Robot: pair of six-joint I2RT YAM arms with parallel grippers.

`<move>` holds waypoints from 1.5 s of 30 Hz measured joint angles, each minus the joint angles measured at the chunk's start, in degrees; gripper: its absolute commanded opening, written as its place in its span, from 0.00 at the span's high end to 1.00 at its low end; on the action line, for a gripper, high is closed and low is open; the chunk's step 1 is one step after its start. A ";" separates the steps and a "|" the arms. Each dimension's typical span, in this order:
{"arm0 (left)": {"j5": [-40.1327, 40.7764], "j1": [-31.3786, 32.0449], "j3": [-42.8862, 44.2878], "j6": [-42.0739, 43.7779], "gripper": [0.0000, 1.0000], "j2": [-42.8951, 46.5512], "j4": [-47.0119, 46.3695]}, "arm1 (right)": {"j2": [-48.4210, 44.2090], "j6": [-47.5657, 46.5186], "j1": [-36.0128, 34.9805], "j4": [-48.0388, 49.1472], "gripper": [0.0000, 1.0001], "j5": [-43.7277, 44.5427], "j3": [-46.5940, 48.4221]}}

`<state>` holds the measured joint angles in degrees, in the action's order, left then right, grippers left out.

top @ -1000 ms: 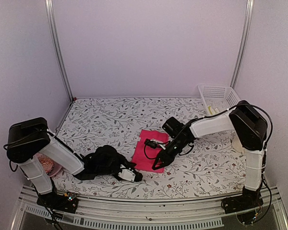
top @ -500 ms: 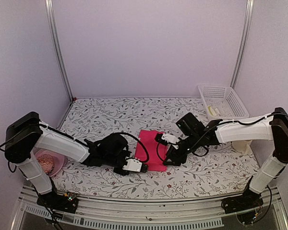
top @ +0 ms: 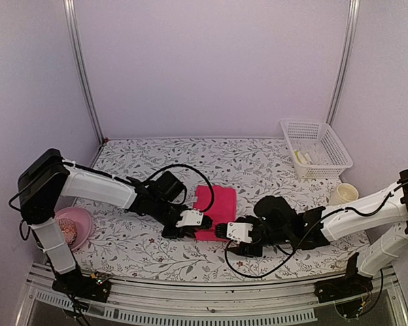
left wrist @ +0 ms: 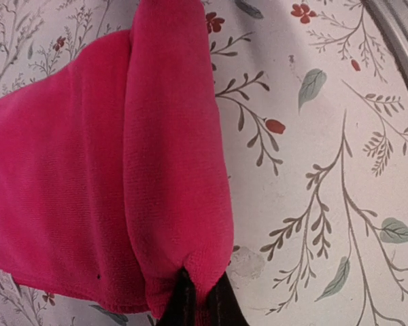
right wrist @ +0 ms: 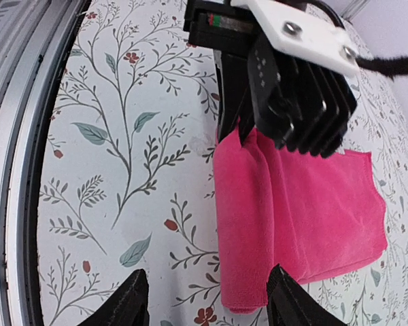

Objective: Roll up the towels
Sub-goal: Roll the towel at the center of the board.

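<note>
The bright pink towel (top: pixel 216 204) lies at the table's middle, its near edge turned over into a thick fold (left wrist: pixel 173 170). At the fold's left end my left gripper (top: pixel 204 221) (left wrist: pixel 200 304) is shut, with pink cloth pinched between its black fingers. My right gripper (top: pixel 224 231) (right wrist: pixel 207 288) comes in low from the right and is open. Its fingertips straddle the fold's right end (right wrist: pixel 248 231) without touching the cloth. In the right wrist view the left gripper (right wrist: pixel 285 88) shows at the top, over the towel.
A white basket (top: pixel 321 133) at the back right holds a pale yellow item (top: pixel 300 157). A cream cup (top: pixel 344 194) stands at the right. A pink bowl (top: pixel 81 219) sits near the left arm's base. The metal front rail (right wrist: pixel 13 136) runs close by both grippers.
The right arm swung from the towel's right side down to its near right corner and opened. The left gripper stayed shut at the fold's left end. The towel's near edge is now folded over.
</note>
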<state>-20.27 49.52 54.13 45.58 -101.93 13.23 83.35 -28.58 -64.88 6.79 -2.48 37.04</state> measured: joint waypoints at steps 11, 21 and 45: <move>-8.35 -3.65 5.88 -1.22 1.00 -4.26 7.89 | 12.09 -7.19 -3.43 6.97 0.40 9.86 3.19; -10.25 -4.28 7.02 -1.22 1.00 -5.14 10.19 | 16.72 -8.72 -3.43 9.18 0.43 14.29 5.01; -9.99 -6.21 7.54 -1.64 0.45 -3.89 12.79 | 22.71 -3.02 -2.58 1.42 0.91 17.16 14.10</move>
<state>-30.26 43.31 61.67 43.94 -105.82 26.02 106.06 -31.59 -67.46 8.21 14.68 51.13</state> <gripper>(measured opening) 0.374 0.104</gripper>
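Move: The right hand, empty and open, goes for the right part of the pink towel's rolled near edge, about 5 cm ahead, 4 cm left and 6 cm below. From there the flat part of the towel lies some 15 cm ahead, 7 cm left and 8 cm below. The left fingers already pinch the roll's left end; that right part lies about 8 cm to their right, level fore and aft and in height. Right hand dips about 5 cm down, forward and left, pinching the roll; left hand tilts some 15 degrees, then opens. ##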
